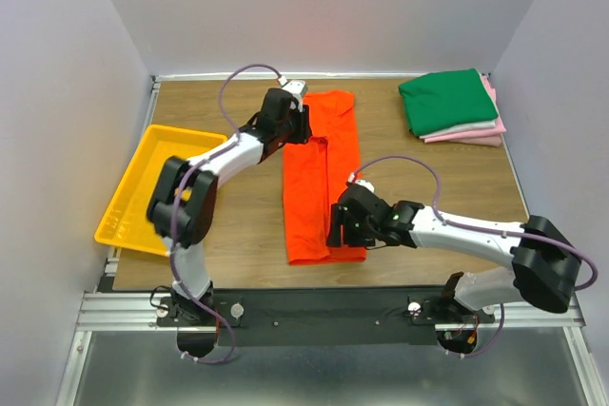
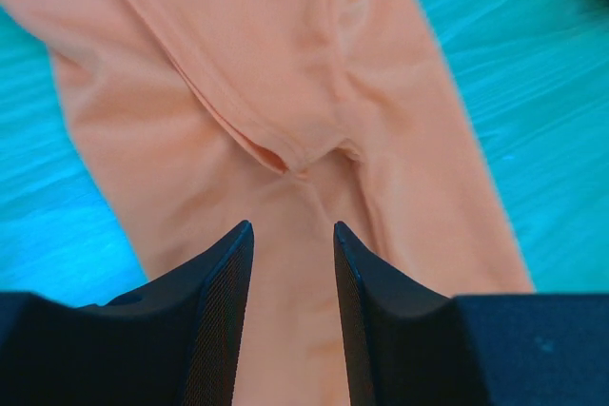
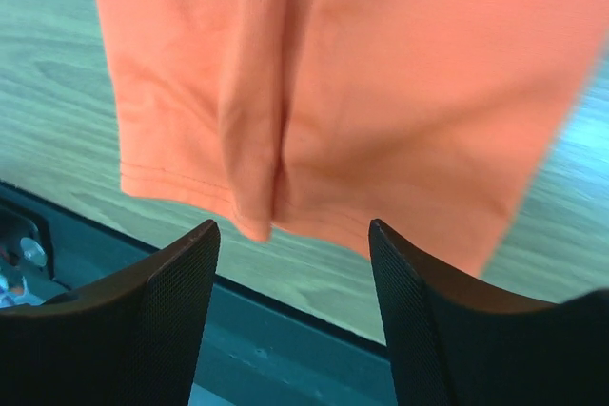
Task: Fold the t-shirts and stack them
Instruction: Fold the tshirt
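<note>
The bright orange t-shirt lies on the wooden table as a long strip, folded lengthwise. My left gripper hovers over its far end near the collar, and in the left wrist view the left gripper is open above the orange cloth with nothing pinched. At the near hem, my right gripper is also open. In the right wrist view the hem lies just beyond the right gripper. A folded stack sits at the far right, a dark green t-shirt on top of white and pink ones.
A yellow plastic tray sits at the table's left edge. The table's front edge and metal rail run just below the orange hem. White walls close in the table on three sides.
</note>
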You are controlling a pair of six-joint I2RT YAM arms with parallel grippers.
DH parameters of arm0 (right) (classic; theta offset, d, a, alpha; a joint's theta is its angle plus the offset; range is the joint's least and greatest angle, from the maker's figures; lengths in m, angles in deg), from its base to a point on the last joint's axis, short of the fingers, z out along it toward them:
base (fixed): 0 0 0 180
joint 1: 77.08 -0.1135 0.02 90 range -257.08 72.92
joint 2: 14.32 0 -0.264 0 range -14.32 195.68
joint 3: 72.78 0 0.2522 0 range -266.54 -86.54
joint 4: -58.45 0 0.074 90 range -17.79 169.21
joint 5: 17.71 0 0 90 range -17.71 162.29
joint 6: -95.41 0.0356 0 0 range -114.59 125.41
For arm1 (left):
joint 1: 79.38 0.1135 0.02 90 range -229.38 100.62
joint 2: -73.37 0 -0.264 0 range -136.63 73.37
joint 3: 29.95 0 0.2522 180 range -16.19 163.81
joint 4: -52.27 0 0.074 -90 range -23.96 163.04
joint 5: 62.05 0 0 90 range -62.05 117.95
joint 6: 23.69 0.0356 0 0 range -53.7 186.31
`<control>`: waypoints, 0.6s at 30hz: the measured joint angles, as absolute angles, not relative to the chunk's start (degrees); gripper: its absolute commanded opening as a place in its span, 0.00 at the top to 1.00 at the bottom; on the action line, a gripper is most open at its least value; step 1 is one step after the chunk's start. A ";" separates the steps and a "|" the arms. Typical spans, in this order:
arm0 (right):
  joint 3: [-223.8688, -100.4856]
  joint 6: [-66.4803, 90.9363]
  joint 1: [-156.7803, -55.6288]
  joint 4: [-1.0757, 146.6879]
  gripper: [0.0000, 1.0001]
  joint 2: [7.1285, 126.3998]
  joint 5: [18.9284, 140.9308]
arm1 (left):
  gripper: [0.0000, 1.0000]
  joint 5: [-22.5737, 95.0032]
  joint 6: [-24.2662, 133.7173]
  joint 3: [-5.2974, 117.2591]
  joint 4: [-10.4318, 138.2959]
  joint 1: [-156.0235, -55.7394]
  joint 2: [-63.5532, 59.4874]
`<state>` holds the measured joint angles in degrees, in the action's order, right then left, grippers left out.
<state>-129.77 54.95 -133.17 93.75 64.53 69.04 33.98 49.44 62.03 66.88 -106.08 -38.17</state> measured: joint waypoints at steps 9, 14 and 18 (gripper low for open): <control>-128.87 57.40 -133.26 102.19 0.29 59.75 62.40 | 0.53 27.20 43.56 37.77 63.45 -113.05 -9.24; -126.86 58.58 -133.24 105.29 0.32 59.59 60.41 | 0.54 23.90 36.48 23.27 64.39 -121.25 -1.56; -125.96 59.50 -133.24 106.47 0.38 59.48 58.99 | 0.53 21.74 30.82 16.98 66.57 -125.16 3.00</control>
<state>-125.96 59.50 -133.24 106.47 59.48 58.99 21.74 30.82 16.98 66.57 -125.16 3.00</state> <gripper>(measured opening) 0.651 0.466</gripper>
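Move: The folded orange shirt's near-left corner lies roughly 32 cm back, 5 cm left and 7 cm below the left hand. The raised fold at the top of the centre seam is about 4 cm to that hand's right, level with it, and the yellow bin's middle 38 cm left and 13 cm back. From the right hand, the near-right corner is some 8 cm right, 3 cm back and 4 cm down; the seam's near end is 1 cm left and 4 cm back. The left hand sweeps back towards the robot by about 23 cm above the left part of the shirt, arching up some 7 cm first and then sinking again towards the near-left corner, its fingers staying half open. Meanwhile the right hand slides about 7 cm to the right just above the near hem, settling a little lower over the near-right corner, its left side dipping some 15 degrees as it turns slightly clockwise, with its open fingers coming to either side of that corner. ##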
